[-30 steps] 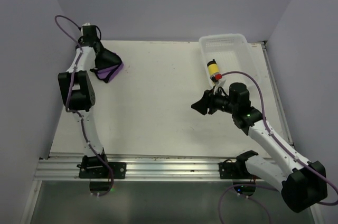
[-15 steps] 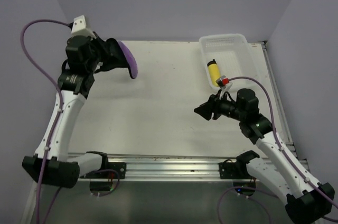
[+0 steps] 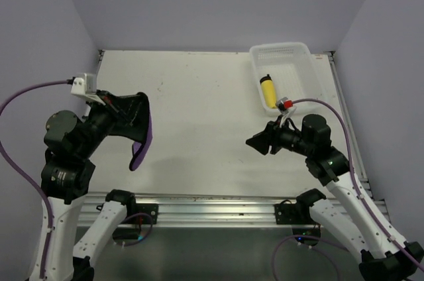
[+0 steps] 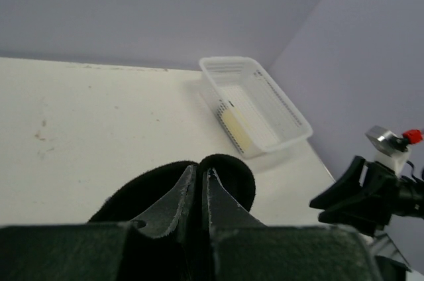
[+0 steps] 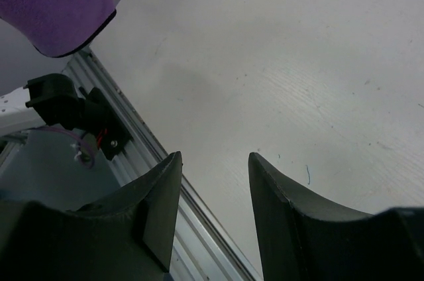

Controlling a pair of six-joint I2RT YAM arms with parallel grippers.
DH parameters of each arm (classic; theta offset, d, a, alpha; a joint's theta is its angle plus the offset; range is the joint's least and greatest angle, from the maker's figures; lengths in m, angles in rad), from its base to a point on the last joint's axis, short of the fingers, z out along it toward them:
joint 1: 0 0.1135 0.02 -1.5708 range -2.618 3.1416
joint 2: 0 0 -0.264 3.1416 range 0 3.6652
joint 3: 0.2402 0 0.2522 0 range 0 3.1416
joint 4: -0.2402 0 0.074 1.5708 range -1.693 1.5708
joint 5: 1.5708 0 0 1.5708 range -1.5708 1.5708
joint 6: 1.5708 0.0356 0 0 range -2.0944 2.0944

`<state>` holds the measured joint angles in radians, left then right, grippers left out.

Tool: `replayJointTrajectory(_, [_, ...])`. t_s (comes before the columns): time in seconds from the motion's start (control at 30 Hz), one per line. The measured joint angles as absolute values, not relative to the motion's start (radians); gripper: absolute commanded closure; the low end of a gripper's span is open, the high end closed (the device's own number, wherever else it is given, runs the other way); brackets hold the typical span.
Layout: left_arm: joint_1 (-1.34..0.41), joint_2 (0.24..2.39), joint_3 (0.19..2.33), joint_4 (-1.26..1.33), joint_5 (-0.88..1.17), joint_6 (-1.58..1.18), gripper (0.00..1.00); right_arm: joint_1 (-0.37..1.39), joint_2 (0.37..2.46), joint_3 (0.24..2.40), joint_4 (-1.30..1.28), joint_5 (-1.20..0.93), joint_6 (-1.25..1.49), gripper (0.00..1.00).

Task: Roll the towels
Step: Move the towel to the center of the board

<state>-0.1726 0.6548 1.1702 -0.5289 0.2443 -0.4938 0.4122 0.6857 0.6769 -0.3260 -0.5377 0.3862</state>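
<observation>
The purple towel [image 3: 140, 153] hangs in the air over the table's near left, pinched in my left gripper [image 3: 142, 122], which is shut on its upper edge. In the left wrist view the fingertips are pressed together at my left gripper [image 4: 201, 169] with dark cloth [image 4: 232, 178] bulging round them. The yellow towel [image 3: 268, 91] lies rolled in the white basket [image 3: 281, 48]; it also shows through the basket wall as the yellow towel [image 4: 237, 125]. My right gripper [image 3: 256, 140] hovers open at mid right, nothing between its fingers [image 5: 162, 188]. The purple towel [image 5: 56, 2] shows at that view's top left.
The basket [image 4: 278, 105] stands at the table's far right corner. A metal rail [image 3: 199, 205] runs along the near edge, with the arm bases bolted to it. The rail [image 5: 132, 165] lies just below my right gripper's left finger. Purple walls close in the table on three sides.
My left arm has swung from the far left corner toward the near left, lifting the purple towel off the table. The right gripper has drifted slightly nearer and stays open.
</observation>
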Motion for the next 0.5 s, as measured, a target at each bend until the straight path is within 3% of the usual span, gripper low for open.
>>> replayJointTrajectory(0.27, [-0.173, 0.609, 0.833, -0.175, 0.648, -0.693, 1.00, 0.412, 0.687, 0.686, -0.347, -0.538, 0.393, 0.48])
replayJointTrajectory(0.5, [-0.174, 0.563, 0.620, 0.020, 0.799, -0.820, 1.00, 0.413, 0.687, 0.686, -0.353, -0.542, 0.394, 0.48])
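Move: The left hand already holds the purple towel high above the board. The board's centre, where it is to go, lies about 20 cm to this hand's right, some 6 cm ahead and 40 cm below. Well beyond, the yellow towel roll is about 31 cm ahead and 45 cm right, in the white basket, centred some 35 cm ahead and 53 cm right. From the idle right hand, the board's centre is about 10 cm left, 8 cm ahead and 23 cm below. Fingers still shut on the purple towel, the left hand carries it down some 9 cm and right about 8 cm towards the board's centre, drawing back slightly. The rightward sweep comes mostly early, with the sinking carrying on after it, while the wrist swings clockwise about 30 degrees and rolls a little, its right side rising. ##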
